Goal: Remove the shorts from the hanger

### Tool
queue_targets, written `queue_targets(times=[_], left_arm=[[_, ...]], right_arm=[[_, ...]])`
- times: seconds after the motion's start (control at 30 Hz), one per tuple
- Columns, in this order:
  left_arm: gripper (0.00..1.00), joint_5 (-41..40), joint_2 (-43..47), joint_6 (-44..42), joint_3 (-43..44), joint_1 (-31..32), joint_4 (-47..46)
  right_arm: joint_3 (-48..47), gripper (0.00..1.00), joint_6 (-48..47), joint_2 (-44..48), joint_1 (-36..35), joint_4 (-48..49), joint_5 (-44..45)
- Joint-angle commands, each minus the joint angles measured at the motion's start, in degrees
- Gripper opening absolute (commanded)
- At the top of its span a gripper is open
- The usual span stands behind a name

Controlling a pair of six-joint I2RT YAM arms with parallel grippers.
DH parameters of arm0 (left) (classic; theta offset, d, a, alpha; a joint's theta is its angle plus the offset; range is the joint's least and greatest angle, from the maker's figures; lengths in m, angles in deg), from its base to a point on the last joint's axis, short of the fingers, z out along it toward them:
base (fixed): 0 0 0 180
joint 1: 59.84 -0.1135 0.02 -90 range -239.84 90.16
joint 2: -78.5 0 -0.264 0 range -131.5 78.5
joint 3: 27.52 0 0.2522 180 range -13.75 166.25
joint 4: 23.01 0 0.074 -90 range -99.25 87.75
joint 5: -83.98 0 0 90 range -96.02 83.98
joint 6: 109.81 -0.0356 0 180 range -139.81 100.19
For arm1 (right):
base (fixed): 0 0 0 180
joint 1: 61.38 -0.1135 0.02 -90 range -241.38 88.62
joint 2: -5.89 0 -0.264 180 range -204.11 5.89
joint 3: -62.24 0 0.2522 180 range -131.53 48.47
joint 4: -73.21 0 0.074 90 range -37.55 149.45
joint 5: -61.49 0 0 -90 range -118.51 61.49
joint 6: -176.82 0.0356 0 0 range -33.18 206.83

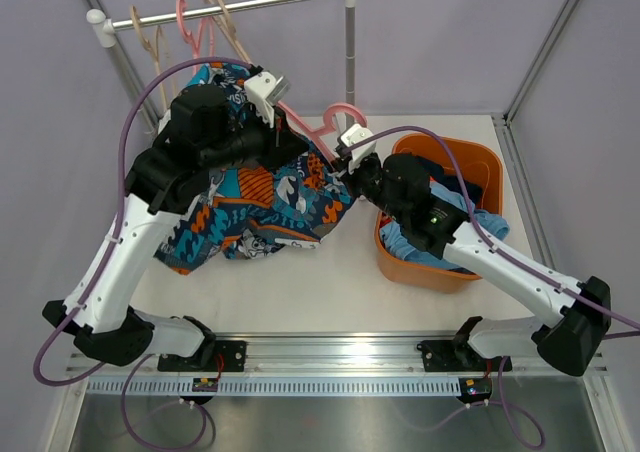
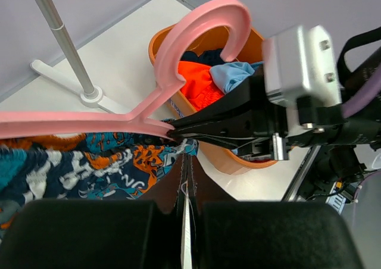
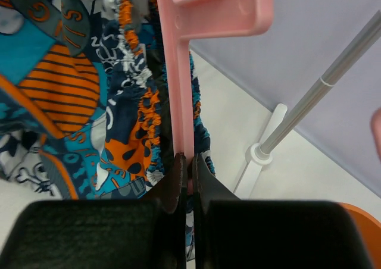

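Observation:
The multicolour print shorts [image 1: 260, 207] hang from a pink hanger [image 1: 335, 120] and spill onto the table. My right gripper [image 1: 338, 162] is shut on the hanger's bar [image 3: 178, 90], seen close in the right wrist view [image 3: 187, 162]. My left gripper [image 1: 308, 150] is shut at the shorts' waistband [image 2: 89, 162], with the white table showing through the slit between its jaws [image 2: 187, 165] and a thin pale line on one finger. The right gripper's fingertips [image 2: 178, 126] meet the hanger [image 2: 196, 37] just above. The orange-red [image 2: 199, 81], light blue [image 2: 235, 72] and navy [image 2: 205, 56] shorts lie in the orange basket [image 1: 470, 157].
A clothes rail [image 1: 220, 7] at the back holds several bare wooden and pink hangers [image 1: 190, 27]. Its upright post [image 1: 350, 52] stands behind the grippers, with its base [image 2: 89, 93] on the table. The basket's rim [image 2: 155, 46] lies close to the right of the hanger.

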Motion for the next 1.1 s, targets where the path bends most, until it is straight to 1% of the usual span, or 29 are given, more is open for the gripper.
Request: queue_targets(times=[0.0,0.23,0.3,0.33,0.4,0.43,0.5,0.53,0.6,0.63,0.67,0.7,0.8,0.83,0.87,0.93,1.07], left_arm=[[0.00,0.8,-0.8,-0.7,1.4,0.1,0.3],[0.00,0.7,-1.3,-1.6,1.7,0.2,0.7],[0.01,-1.9,-1.8,-3.4,4.4,0.9,3.0],[0.03,-2.5,-2.2,-3.9,5.7,1.0,3.8],[0.13,-1.9,-2.5,-5.6,9.5,1.5,5.7],[0.23,-1.8,-2.5,-6.1,10.6,1.9,6.0],[0.37,-1.6,-2.2,-7.0,14.0,2.9,6.9],[0.47,-1.5,-2.0,-7.2,15.1,3.3,7.1],[0.56,-1.0,-1.4,-8.0,17.5,3.8,7.5],[0.65,-0.4,-1.1,-8.4,17.9,3.9,7.5],[0.69,-0.3,-0.7,-9.2,18.3,4.0,7.5],[0.72,-0.3,-0.6,-9.4,19.5,4.0,7.9],[0.82,-0.1,-1.2,-12.2,22.0,4.1,9.9],[0.84,-1.6,-1.4,-13.6,23.4,4.1,10.5],[0.89,-2.9,-1.6,-16.1,23.8,4.1,11.1],[0.94,-4.3,-2.7,-18.2,25.6,4.1,12.3],[0.99,-1.6,-5.5,-23.8,28.9,4.1,14.6]], right_arm=[[-3.2,0.00,0.3,3.5,0.4,6.3,1.1],[-5.6,0.00,-1.0,4.7,0.4,1.8,-1.2],[-5.8,0.00,-1.9,5.4,0.4,0.0,-1.4],[-5.9,0.00,-2.1,5.9,0.4,-0.6,-1.5],[-6.1,0.00,-2.6,6.5,0.4,-1.8,-2.3],[-6.2,0.00,-2.6,7.1,0.4,-3.8,-2.6],[-6.4,0.00,-2.6,7.6,0.4,-6.0,-3.5],[-6.5,0.00,-2.4,8.3,0.4,-6.8,-4.5],[-6.8,0.00,-2.2,8.9,0.3,-9.2,-6.2],[-6.9,0.00,-2.3,9.5,0.4,-10.2,-6.8],[-7.2,0.00,-2.4,9.7,0.4,-12.0,-6.9],[-7.6,0.00,-2.4,9.9,0.4,-13.1,-9.1],[-9.2,0.00,-2.5,10.6,0.3,-17.1,-11.9],[-9.5,0.00,-2.5,10.9,0.3,-18.3,-12.7],[-10.0,0.00,-2.6,11.0,0.2,-20.3,-13.5],[-11.6,0.00,-2.5,11.1,0.0,-22.1,-15.7],[-13.2,0.00,-2.8,11.0,-1.1,-25.2,-16.2]])
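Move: The left hand's fingers are shut and empty; the middle of the pink hanger, below its hook, lies about 7 cm ahead, 5 cm to the right and 5 cm below. The shorts bunched on it are centred about 5 cm ahead, 14 cm left and 18 cm below. The right hand already grips one arm of the hanger; the hanger's middle is some 3 cm ahead, 3 cm left and 5 cm above, with the orange basket about 8 cm ahead, 28 cm right and 26 cm below. The empty left hand first dips about a centimetre, then rises some 10 cm and draws back about 4 cm, away from the hanger and shorts, drifting slightly left late on while its fingers spread from shut to wide open and tip down by over 20 degrees. The right hand keeps its pinch on the hanger arm by the shorts' waistband, lifts about 3 cm, then pulls the hanger back towards the base, some 7 cm in all, turning counter-clockwise as it goes. ##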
